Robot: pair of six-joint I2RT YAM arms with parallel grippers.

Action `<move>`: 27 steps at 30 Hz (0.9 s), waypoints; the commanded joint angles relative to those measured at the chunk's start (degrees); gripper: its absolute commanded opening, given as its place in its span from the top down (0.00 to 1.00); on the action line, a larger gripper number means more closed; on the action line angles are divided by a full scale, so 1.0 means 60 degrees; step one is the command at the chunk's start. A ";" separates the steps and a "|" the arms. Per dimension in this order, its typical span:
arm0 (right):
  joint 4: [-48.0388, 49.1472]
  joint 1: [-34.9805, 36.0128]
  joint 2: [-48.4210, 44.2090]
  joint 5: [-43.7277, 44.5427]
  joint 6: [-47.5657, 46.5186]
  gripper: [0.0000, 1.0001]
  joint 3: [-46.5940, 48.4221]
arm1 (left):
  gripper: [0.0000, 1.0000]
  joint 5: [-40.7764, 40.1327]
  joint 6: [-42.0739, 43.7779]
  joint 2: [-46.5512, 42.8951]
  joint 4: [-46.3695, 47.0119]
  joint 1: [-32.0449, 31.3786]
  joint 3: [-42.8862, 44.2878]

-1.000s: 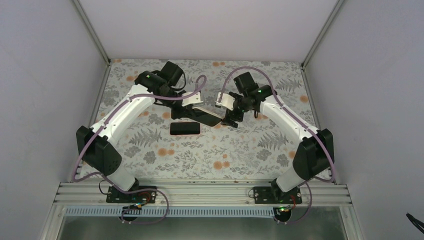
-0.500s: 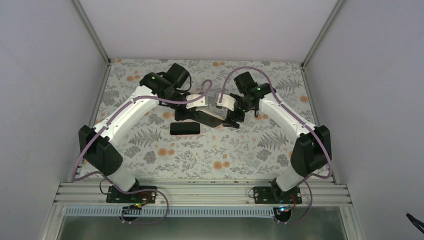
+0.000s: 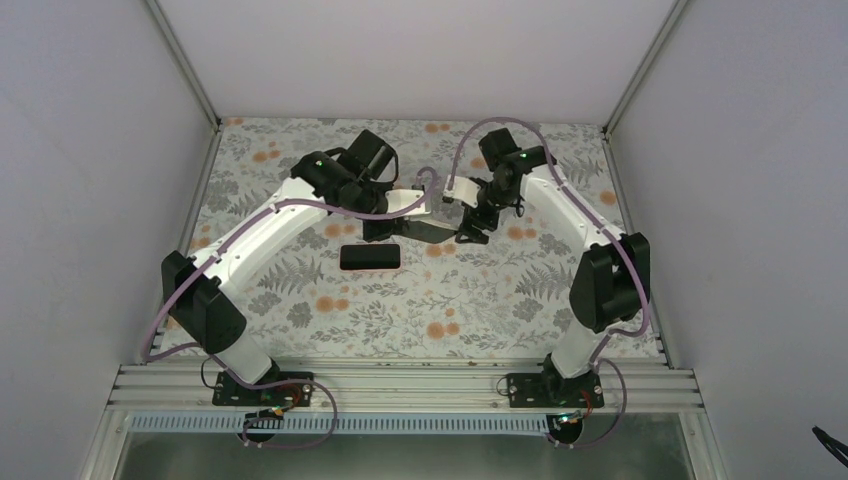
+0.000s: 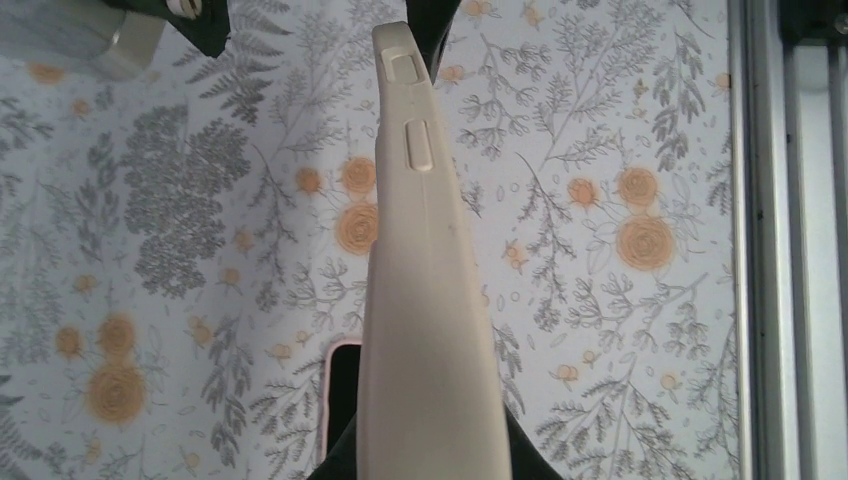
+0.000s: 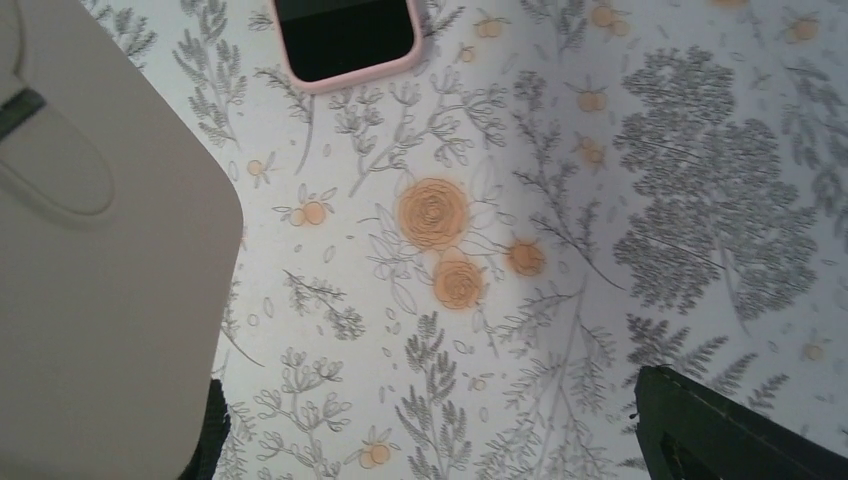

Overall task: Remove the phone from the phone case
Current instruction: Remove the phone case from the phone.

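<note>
My left gripper (image 3: pixel 408 224) is shut on a beige phone case (image 3: pixel 428 232) and holds it above the floral table, its dark face up. In the left wrist view the case (image 4: pixel 425 300) stands edge-on between my fingers, side buttons showing, and my gripper (image 4: pixel 430 450) clamps its near end. I cannot tell whether a phone sits inside it. My right gripper (image 3: pixel 470 228) is open at the case's far end. In the right wrist view the case (image 5: pixel 100 300) fills the left side, against my left finger (image 5: pixel 212 435), and my gripper (image 5: pixel 430 425) holds nothing.
A second phone in a pink case (image 3: pixel 370 257) lies flat on the table, screen up, just below the held case. It also shows in the left wrist view (image 4: pixel 338 400) and the right wrist view (image 5: pixel 345 35). White walls enclose the table; a metal rail (image 3: pixel 400 385) runs along the near edge.
My left gripper has carried the beige case to the right and a little back. My right gripper has moved back with it and turned, still open at the case's end.
</note>
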 commanded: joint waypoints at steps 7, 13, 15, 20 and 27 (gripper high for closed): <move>0.1926 -0.1368 0.0351 0.0663 0.0087 0.00 0.0969 | 0.98 0.2055 0.0693 -0.0271 -0.1434 -0.0575 -0.0197; 0.0964 -0.1375 0.0070 0.0118 -0.0192 0.00 0.0818 | 0.98 0.1675 0.0663 -0.0217 -0.0894 -0.0541 -0.0446; 0.0522 -0.1349 -0.0325 -0.0196 -0.0361 0.00 0.0501 | 0.98 0.1410 0.0588 -0.0192 -0.0637 -0.0502 -0.0528; 0.0229 -0.0846 -0.1841 -0.0327 -0.0551 0.00 -0.1342 | 0.98 0.1208 0.0587 -0.0168 -0.0246 -0.0354 -0.0593; 0.0127 -0.0225 -0.2873 -0.0993 -0.0159 0.00 -0.2703 | 0.98 0.1609 0.0772 0.0197 -0.0319 -0.0160 -0.0221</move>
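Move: The cased phone, held by its left end in the left hand, has its middle about 4 cm to that hand's right, 1 cm ahead and some 3 cm below. From the open right hand, the phone's middle is roughly 8 cm left, 5 cm back and 4 cm higher. The pink-cased phone lies on the table some 8 cm left and 2 cm ahead of the left hand, 21 cm below it. The cased phone's free end, pressed forward by the right hand's nearer finger, comes free of it. The still-open right hand springs about 8 cm forward, drifting right and a little up, then swings back some 13 cm past its start. The left hand keeps its pinch, jerks about 6 cm back with a 10-degree tilt, sinks slightly, then eases 2 or 3 cm forward. ##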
